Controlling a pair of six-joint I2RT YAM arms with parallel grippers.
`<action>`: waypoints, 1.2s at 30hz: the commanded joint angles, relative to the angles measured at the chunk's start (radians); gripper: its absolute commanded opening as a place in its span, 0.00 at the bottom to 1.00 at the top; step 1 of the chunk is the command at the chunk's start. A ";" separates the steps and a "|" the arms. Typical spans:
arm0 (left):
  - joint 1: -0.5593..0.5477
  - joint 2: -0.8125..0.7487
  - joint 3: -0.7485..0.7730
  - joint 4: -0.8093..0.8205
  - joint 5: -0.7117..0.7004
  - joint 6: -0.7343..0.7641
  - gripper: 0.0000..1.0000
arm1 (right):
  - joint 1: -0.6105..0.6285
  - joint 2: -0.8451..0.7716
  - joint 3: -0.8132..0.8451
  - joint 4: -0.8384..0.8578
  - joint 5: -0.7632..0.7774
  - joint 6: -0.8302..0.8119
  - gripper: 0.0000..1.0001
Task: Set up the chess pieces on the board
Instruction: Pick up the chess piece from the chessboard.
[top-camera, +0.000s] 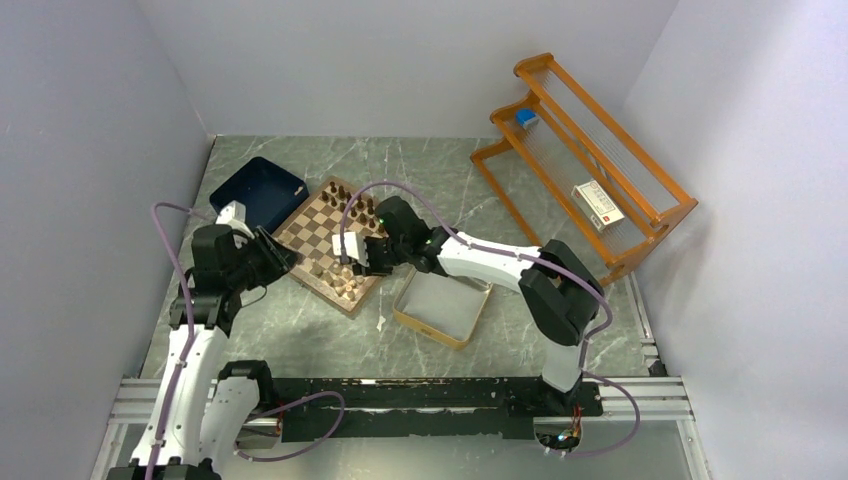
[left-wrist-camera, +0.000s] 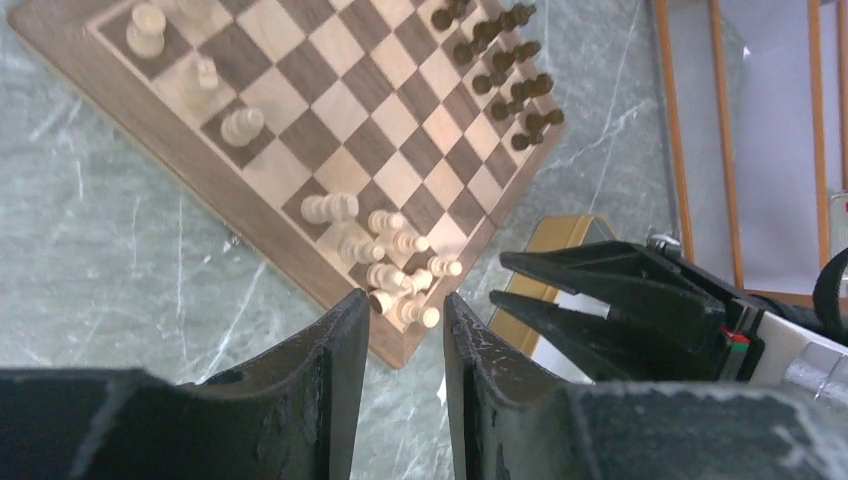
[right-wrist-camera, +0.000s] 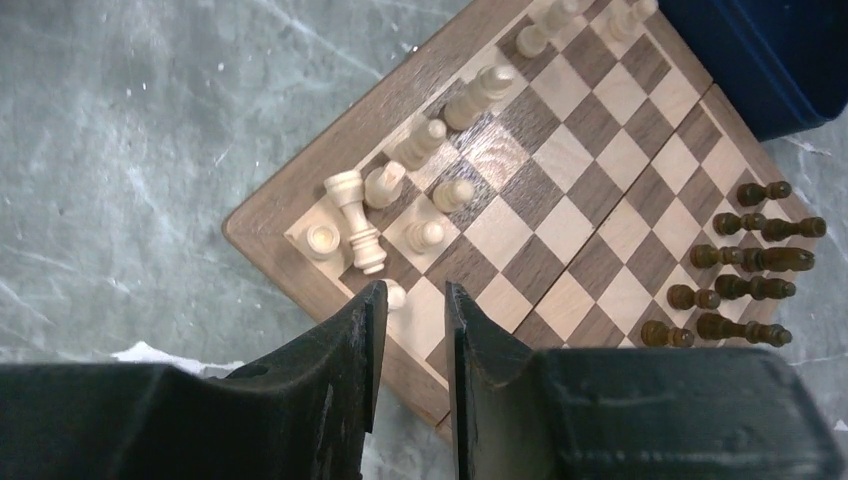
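The board (top-camera: 318, 232) lies at an angle between both arms. Dark chess pieces (top-camera: 346, 196) stand in rows at its far edge, and pale ones (top-camera: 340, 282) crowd the near corner. In the left wrist view, my left gripper (left-wrist-camera: 400, 298) hangs open and empty just short of that corner, with the pale cluster (left-wrist-camera: 395, 265) beyond its tips, some pieces lying down. My right gripper (right-wrist-camera: 412, 288) is open over the board's (right-wrist-camera: 560, 225) edge with nothing between its fingers. A pale pawn (right-wrist-camera: 396, 294) sits beside its left fingertip. More pale men (right-wrist-camera: 385, 215) stand or lie ahead.
A silver gold-rimmed tin (top-camera: 440, 305) sits right of the board, under the right arm. The navy tray (top-camera: 258, 190) lies at the board's far left. An orange wooden rack (top-camera: 580, 170) with a small box stands at the back right. The right gripper's fingers (left-wrist-camera: 600, 300) reach close to my left gripper.
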 joint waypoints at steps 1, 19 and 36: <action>0.009 -0.022 -0.071 0.022 0.047 -0.048 0.38 | 0.002 0.038 0.033 -0.066 -0.001 -0.126 0.32; 0.009 -0.037 -0.024 -0.058 -0.102 0.028 0.38 | 0.082 0.160 0.147 -0.194 0.141 -0.257 0.35; 0.009 -0.058 0.009 -0.093 -0.147 0.004 0.39 | 0.090 0.211 0.196 -0.266 0.153 -0.302 0.36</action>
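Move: The toppled light piece near the board's close corner lies about 2 cm back, 3 cm left and 6 cm below the right hand. A light pawn stands straight below that hand, the corner rook some 4 cm back and 2 cm left, and the knight about 1 cm back and 5 cm left, all roughly 6 cm down. From the left hand the toppled piece is about 8 cm right, 2 cm back and 12 cm down. Towards the toppled piece the right hand goes, sinking about 6 cm almost straight down, its left-pointing fingers tipping some 15-20 degrees steeper. They stay about a third open, coming close around the pawn and the end of the toppled piece; contact can't be seen. Clear of the pieces, the empty left hand dips about 3 cm, then drifts left and rises slightly. ##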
